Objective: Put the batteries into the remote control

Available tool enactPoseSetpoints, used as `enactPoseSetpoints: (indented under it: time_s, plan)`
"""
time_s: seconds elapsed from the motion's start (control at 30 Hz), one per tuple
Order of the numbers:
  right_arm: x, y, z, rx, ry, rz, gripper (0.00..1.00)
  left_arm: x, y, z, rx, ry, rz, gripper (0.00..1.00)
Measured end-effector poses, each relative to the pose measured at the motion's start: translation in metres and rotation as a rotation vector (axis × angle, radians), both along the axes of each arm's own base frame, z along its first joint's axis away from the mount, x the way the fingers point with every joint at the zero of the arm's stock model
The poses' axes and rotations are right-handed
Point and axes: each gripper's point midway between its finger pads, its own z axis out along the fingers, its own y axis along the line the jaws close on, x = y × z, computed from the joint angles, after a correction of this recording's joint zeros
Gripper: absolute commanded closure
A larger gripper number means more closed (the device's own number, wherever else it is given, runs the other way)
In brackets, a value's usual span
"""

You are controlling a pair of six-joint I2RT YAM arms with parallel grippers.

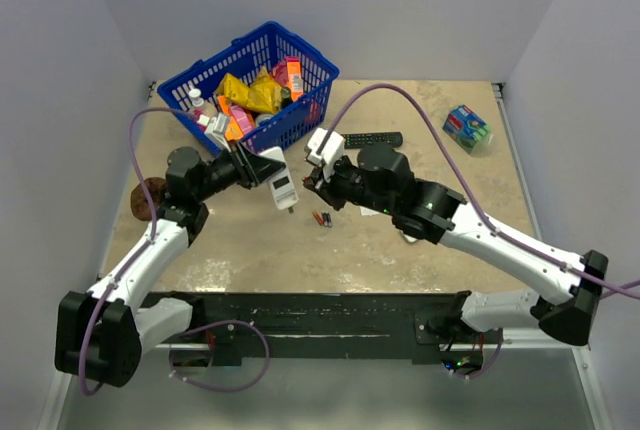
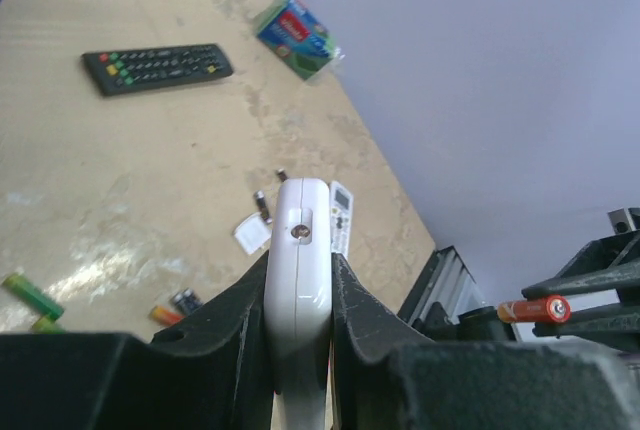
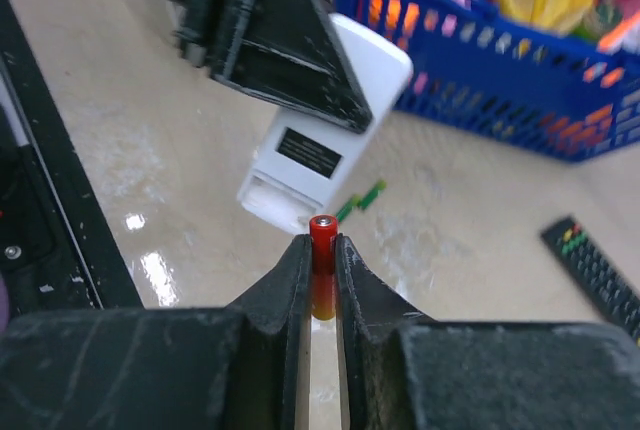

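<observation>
My left gripper (image 1: pixel 262 165) is shut on the small white remote control (image 1: pixel 284 188) and holds it above the table. In the left wrist view the remote (image 2: pixel 298 220) stands edge-on between the fingers (image 2: pixel 225 325). In the right wrist view its back (image 3: pixel 305 155) shows a black label and an open battery bay at its lower end. My right gripper (image 1: pixel 319 186) is shut on a red-orange battery (image 3: pixel 323 238), just short of that bay. Two green batteries (image 3: pixel 360 200) lie on the table beyond. Loose batteries (image 1: pixel 322 218) lie below the grippers.
A blue basket (image 1: pixel 300 120) full of packets stands at the back left. A long black remote (image 1: pixel 372 139) and a green packet (image 1: pixel 467 128) lie at the back right. A small white cover (image 2: pixel 250 236) and another white remote (image 2: pixel 341 218) lie on the table.
</observation>
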Motion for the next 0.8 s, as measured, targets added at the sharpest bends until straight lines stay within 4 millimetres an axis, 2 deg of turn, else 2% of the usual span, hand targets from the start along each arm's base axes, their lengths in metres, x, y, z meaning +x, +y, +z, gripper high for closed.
enactPoseSetpoints:
  time_s: [0.07, 0.13, 0.23, 0.3, 0.5, 0.8]
  plan:
    - [-0.009, -0.001, 0.018, 0.046, -0.067, 0.069, 1.00, 0.002, -0.007, 0.020, -0.024, -0.035, -0.046, 1.00]
    - [-0.019, 0.000, 0.028, 0.071, -0.115, 0.134, 1.00, 0.002, -0.013, 0.043, -0.050, -0.083, -0.086, 1.00]
    - [-0.028, 0.007, 0.035, 0.084, -0.175, 0.232, 1.00, -0.004, -0.022, 0.073, -0.094, -0.149, -0.146, 1.00]
    - [-0.034, 0.011, 0.035, 0.082, -0.201, 0.291, 1.00, -0.009, -0.029, 0.085, -0.117, -0.174, -0.184, 1.00]
    - [-0.049, 0.021, 0.039, 0.085, -0.291, 0.440, 1.00, -0.025, -0.053, 0.094, -0.146, -0.140, -0.284, 1.00]
    - [-0.059, 0.024, 0.038, 0.059, -0.357, 0.538, 1.00, -0.023, -0.055, 0.100, -0.129, -0.053, -0.283, 1.00]
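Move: Ahead of the left hand's pinch on the white remote, its open battery compartment lies about 5 cm left, 1 cm back and 8 cm below the right hand, whose fingers hold a red battery. On the table, 28 cm below the right hand, the loose red and black batteries sit some 7 cm ahead and 3 cm right, and the green ones 11 cm ahead and 7 cm left. From the left hand, the held battery is roughly 5 cm back, 7 cm right and 6 cm above. Lifting the remote about 10 cm while carrying it right and slightly back, the left hand brings its compartment up to the battery and turns clockwise. The right hand draws back some 6 cm, rising and easing left as it swings about 30 degrees counter-clockwise, so the battery comes close beside the open compartment. Both grips hold; contact between battery and remote can't be seen. ##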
